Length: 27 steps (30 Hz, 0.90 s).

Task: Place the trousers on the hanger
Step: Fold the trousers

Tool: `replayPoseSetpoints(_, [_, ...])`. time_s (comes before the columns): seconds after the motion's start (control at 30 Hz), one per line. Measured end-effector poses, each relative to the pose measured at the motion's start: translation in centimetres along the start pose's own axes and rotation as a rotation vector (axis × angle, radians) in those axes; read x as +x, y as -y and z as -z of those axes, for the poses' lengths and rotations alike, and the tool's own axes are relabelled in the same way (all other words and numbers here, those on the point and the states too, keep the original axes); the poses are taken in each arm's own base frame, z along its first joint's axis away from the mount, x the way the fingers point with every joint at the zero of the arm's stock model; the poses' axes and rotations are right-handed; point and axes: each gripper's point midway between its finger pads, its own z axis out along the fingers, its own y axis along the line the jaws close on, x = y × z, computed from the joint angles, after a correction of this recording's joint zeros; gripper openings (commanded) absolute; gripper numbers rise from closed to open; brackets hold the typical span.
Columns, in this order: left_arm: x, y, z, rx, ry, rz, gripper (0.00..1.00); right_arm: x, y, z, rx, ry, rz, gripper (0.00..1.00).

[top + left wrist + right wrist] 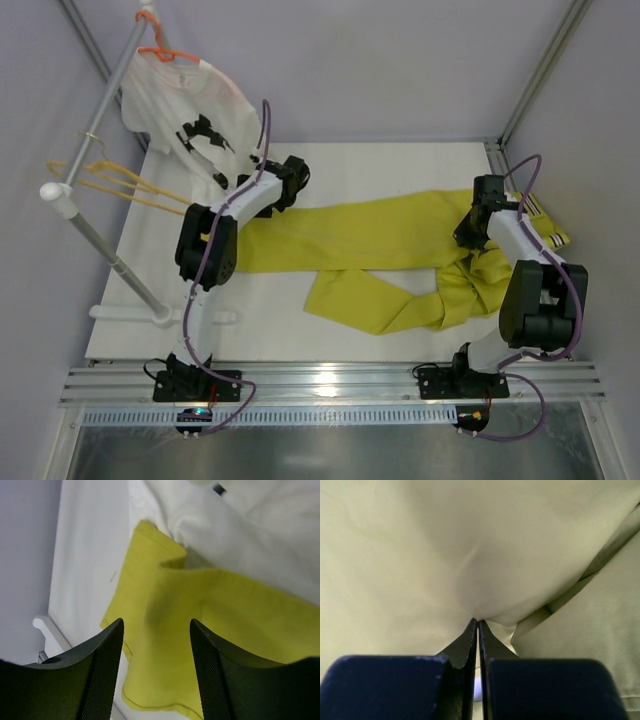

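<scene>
The yellow-green trousers (pixel 380 235) lie spread across the white table, one leg folded back toward the front, with a striped band (pixel 545 215) at the far right. My left gripper (pixel 295 178) is open and empty, hovering over the trousers' left end (pixel 200 615), and the cloth shows between its fingers (pixel 156 622). My right gripper (pixel 472 232) is shut on a pinch of the trousers (pixel 445 555), and the fabric puckers at its tips (pixel 478 621). The yellow hanger (pixel 130 185) hangs from the rail at the left, apart from both grippers.
A white T-shirt (pixel 190 105) on an orange hanger (pixel 165 52) hangs from the slanted rail (pixel 105 110) at back left, and its hem shows in the left wrist view (pixel 240 525). The rail's stand (pixel 160 312) sits on the table's left edge. Grey walls enclose the table.
</scene>
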Motion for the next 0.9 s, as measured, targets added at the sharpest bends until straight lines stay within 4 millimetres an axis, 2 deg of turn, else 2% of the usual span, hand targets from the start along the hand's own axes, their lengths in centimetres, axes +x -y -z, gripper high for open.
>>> replayPoseSetpoints(0.13, [2.5, 1.7, 2.3, 0.115, -0.041, -0.034, 0.58, 0.0, -0.9, -0.4, -0.021, -0.001, 0.010, 0.04])
replayPoseSetpoints(0.27, [4.2, 2.9, 4.4, 0.232, -0.085, -0.029, 0.59, -0.3, -2.5, -2.2, -0.044, -0.027, -0.003, 0.04])
replayPoseSetpoints(0.47, [4.1, 4.2, 4.5, 0.316, -0.128, 0.020, 0.59, -0.6, -4.3, -5.2, -0.057, -0.071, -0.020, 0.04])
replayPoseSetpoints(0.6, [3.2, 5.3, 4.4, 0.366, -0.145, 0.057, 0.59, -1.0, -5.0, -5.5, -0.071, -0.066, -0.030, 0.04])
replayPoseSetpoints(0.8, [1.4, 8.5, 4.4, 0.456, -0.146, 0.094, 0.58, -2.4, -6.2, -6.4, -0.090, -0.039, -0.042, 0.04])
replayPoseSetpoints(0.9, [1.5, 10.0, 4.1, 0.484, -0.154, 0.096, 0.58, -3.2, -6.7, -6.8, -0.092, -0.024, -0.044, 0.04])
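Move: The left hand, open, aims for the outstretched upper leg of the trousers: the spot lies about 10 cm to its right, a couple of centimetres back and some 8 cm below. The white shirt hangs roughly 14 cm ahead and 10 cm left of that hand. The right hand already holds bunched trousers; their far edge lies about 14 cm ahead, 3 cm left and 5 cm below, the striped part some 8 cm ahead and 20 cm right, the lower leg about 13 cm back and 26 cm left. Bring the left gripper about 10 cm to the right and 5 cm down over the upper leg, swinging back a little first and then forward again, fingers still half open, and roll the wrist nearly 30 degrees so they point more steeply down. Meanwhile keep the right gripper shut on the bunched cloth and drag it some 9 cm forward towards the trousers' far edge, sinking about 4 cm. ##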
